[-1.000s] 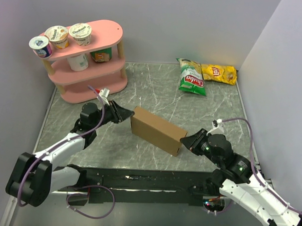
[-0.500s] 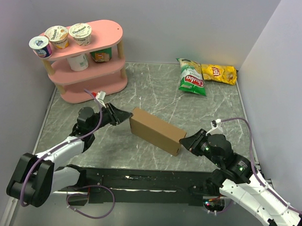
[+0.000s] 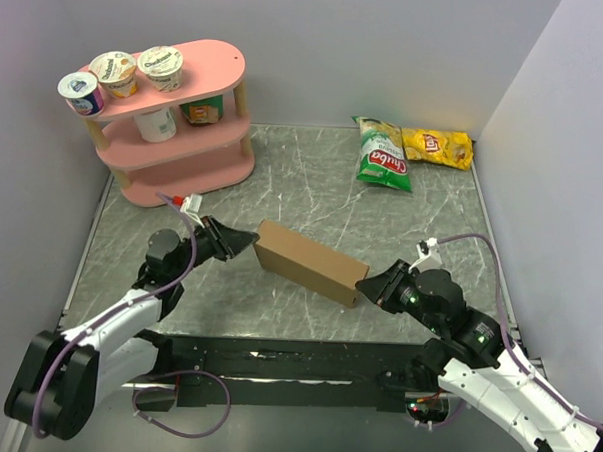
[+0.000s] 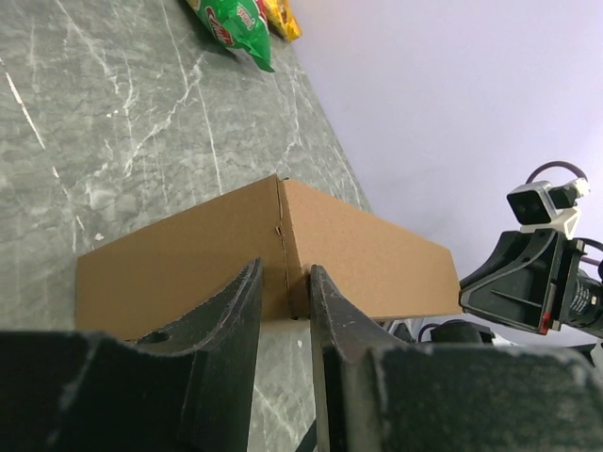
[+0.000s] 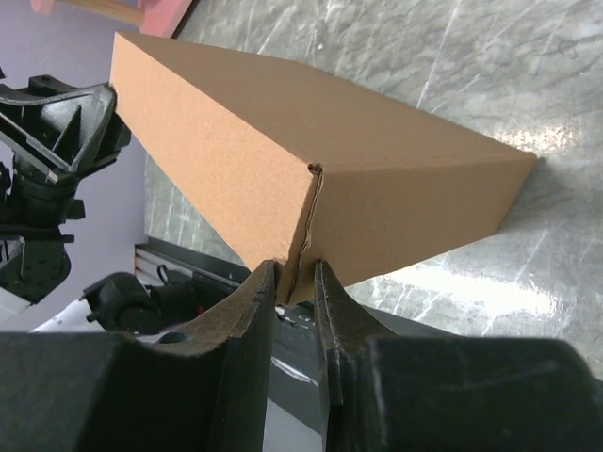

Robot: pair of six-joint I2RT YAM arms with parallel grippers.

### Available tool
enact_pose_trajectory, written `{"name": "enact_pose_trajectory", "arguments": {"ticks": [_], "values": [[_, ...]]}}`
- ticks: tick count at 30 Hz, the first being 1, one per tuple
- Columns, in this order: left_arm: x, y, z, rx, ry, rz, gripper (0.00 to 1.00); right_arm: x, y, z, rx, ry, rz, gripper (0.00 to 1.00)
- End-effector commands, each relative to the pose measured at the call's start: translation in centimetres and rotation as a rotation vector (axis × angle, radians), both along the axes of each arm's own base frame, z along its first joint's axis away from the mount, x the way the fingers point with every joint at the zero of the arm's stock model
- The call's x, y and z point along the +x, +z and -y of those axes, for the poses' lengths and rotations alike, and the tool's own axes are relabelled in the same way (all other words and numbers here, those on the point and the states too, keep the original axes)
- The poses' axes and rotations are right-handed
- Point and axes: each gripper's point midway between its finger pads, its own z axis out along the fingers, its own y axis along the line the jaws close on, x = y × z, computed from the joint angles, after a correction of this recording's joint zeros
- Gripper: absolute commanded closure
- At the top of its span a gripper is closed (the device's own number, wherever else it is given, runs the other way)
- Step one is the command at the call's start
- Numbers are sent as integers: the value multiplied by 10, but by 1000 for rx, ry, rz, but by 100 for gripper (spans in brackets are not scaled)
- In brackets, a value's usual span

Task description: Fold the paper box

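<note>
The paper box (image 3: 310, 260) is a closed, flat brown cardboard box, held slantwise at mid-table between my two arms. My left gripper (image 3: 249, 244) is shut on its left corner; in the left wrist view the fingers (image 4: 247, 282) straddle the vertical corner edge of the box (image 4: 179, 264). My right gripper (image 3: 365, 283) is shut on the opposite, right corner. In the right wrist view the box (image 5: 273, 141) fills the frame and its lower corner sits between the jaws of the right gripper (image 5: 294, 275).
A pink three-tier shelf (image 3: 200, 147) with yogurt cups (image 3: 113, 73) stands at the back left. A green chip bag (image 3: 385, 156) and a yellow one (image 3: 438, 147) lie at the back right. Walls close in on both sides. A dark strip (image 3: 276, 360) runs along the near edge.
The left arm has drawn back to the left and nearer, and the box's left corner has shifted slightly left with it. The right gripper has stayed almost still. Both grips are unchanged.
</note>
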Motion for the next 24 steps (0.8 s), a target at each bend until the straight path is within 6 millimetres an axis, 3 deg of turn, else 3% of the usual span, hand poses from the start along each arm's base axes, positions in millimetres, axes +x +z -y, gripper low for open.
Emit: {"name": "enact_pose_trajectory", "arguments": {"ticks": [1,7,11,13,19,24], "values": [[-50,-130,-29,243,28,-420,82,-30,-79,32,-258,36,-184,91],[-63,-148,-34,258,39,-464,79,-31,-78,30,-225,44,-161,73],[-62,-149,-36,260,50,-473,75,-33,-81,32,-227,38,-167,48],[-63,-150,-36,263,55,-483,73,-32,-81,31,-213,37,-162,43],[-69,-159,-36,266,44,-526,71,-33,-82,25,-182,60,-152,35],[-77,-165,-42,294,80,-568,65,-35,-79,23,-198,94,-139,36]]}}
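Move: Both grippers already pinch the closed paper box at its ends. Its middle lies about 13 cm right of the left hand, 5 cm back and 3 cm lower; from the right hand it is some 12 cm left, 5 cm ahead and 3 cm lower. From the left hand, the pink shelf stands roughly 18 cm left and 16 cm ahead, and the green chips bag 32 cm right and 23 cm ahead. Ease the right gripper back about 1 cm with the box edge still between its fingers, then spread the fingers well apart to let go of that end while sinking some 1.5 cm. Draw the left gripper back, slightly left and down, about 1 cm each in the back and down directions; keep its fingers around the left edge and hardly open them. ##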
